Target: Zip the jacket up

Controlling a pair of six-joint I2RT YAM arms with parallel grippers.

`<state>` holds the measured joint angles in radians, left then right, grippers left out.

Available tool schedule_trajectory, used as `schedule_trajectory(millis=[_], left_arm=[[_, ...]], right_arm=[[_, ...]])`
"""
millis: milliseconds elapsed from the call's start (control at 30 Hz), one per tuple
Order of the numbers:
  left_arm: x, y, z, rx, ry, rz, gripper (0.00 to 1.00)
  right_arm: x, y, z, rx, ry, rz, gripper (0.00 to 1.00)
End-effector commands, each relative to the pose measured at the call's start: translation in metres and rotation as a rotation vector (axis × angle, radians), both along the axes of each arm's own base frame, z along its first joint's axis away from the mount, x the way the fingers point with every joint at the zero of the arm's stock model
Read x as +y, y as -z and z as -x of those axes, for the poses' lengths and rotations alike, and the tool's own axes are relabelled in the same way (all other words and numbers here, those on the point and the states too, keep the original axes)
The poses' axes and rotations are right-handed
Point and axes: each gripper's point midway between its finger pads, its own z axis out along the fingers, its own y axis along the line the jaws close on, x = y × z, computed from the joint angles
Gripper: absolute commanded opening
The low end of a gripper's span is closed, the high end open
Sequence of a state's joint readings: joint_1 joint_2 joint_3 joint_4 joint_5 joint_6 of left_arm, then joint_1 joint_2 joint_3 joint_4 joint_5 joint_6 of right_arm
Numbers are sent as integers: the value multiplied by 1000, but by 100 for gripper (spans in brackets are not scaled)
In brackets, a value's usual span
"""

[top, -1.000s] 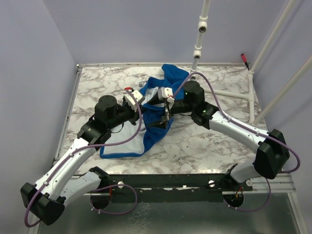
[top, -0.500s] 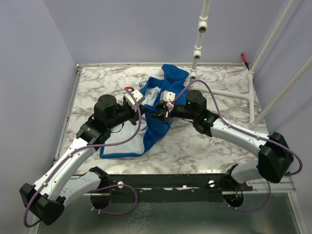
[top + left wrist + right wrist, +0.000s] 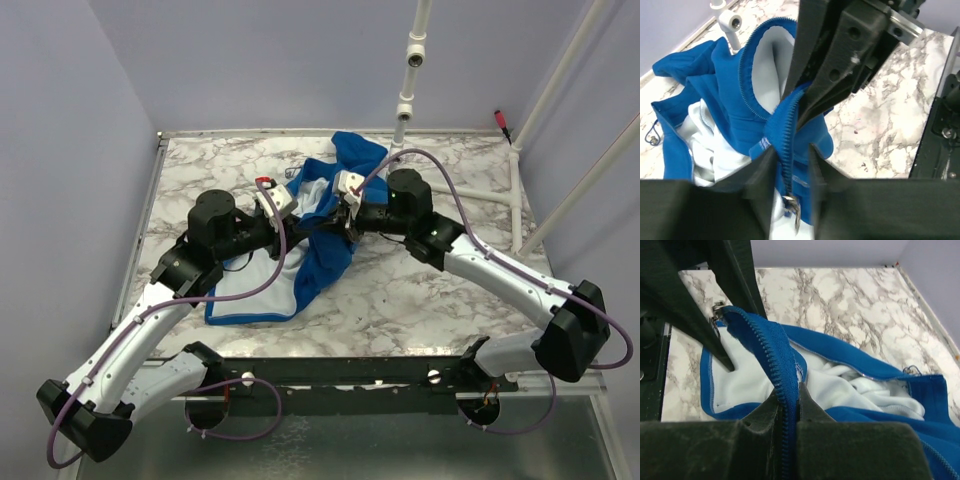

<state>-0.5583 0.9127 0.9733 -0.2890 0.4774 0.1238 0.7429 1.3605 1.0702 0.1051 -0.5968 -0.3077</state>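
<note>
The blue jacket [image 3: 325,265] lies crumpled on the marble table, its pale lining up. A strip of its zipper edge is lifted between the two arms. My right gripper [image 3: 788,392] is shut on that toothed edge [image 3: 771,352], the tape pinched tight between its pads. My left gripper [image 3: 792,152] faces it from the other side with its jaws a little apart. The zipper strip [image 3: 785,145] runs loosely through that gap, resting against the left finger. The metal slider [image 3: 792,207] sits between the left fingers. Seen from above, both grippers [image 3: 322,220] meet over the jacket's middle.
A white pipe [image 3: 405,90] hangs down behind the jacket, and white frame tubes [image 3: 560,190] cross the right side. Purple cables loop off both arms. The marble table [image 3: 430,290] is walled in at the left and back.
My right gripper has closed from wide open onto the zipper edge and shifted slightly towards the back. My left gripper's jaws have parted a little.
</note>
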Motion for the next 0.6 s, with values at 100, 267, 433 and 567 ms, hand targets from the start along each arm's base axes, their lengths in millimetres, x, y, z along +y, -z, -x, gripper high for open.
schedule_trajectory(millis=[100,267,433,567], left_arm=[[-2,-16,10,-63,76,-13,63],[-1,-26,7,-152,93,-40,69],[-8,-35,17,-198,180,-34,70],[-15,-27,34,-194,290,-31,69]], right_arm=[[-16,6,11,173,24,128,1],[-17,11,20,266,7,181,1],[-18,10,24,315,-3,217,1],[-19,6,25,319,3,213,1]])
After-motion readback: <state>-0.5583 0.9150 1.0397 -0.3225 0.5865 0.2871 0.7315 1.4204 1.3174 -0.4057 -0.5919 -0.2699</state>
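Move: The jacket's zip end, with the metal slider on it, sits between the left hand's just-parting fingers, about 1 cm below their middle; from the right hand, which already pinches the tape, it lies some 6 cm to the left, about level front to back and 1 cm lower. From the left hand, the white lining is about 10 cm left, straight abreast, 27 cm below; the hood is some 35 cm ahead, 15 cm right, 26 cm below. The zip tape stays pinched in the right fingers, which draw it about 3 cm right, back and down, dipping some 10 degrees and rolling the hand's forward side down by about 15. The left fingers spread wide around the zip end and let it go, the hand easing back slightly, then rising about 2.5 cm with its fingertips tipping up a little. ##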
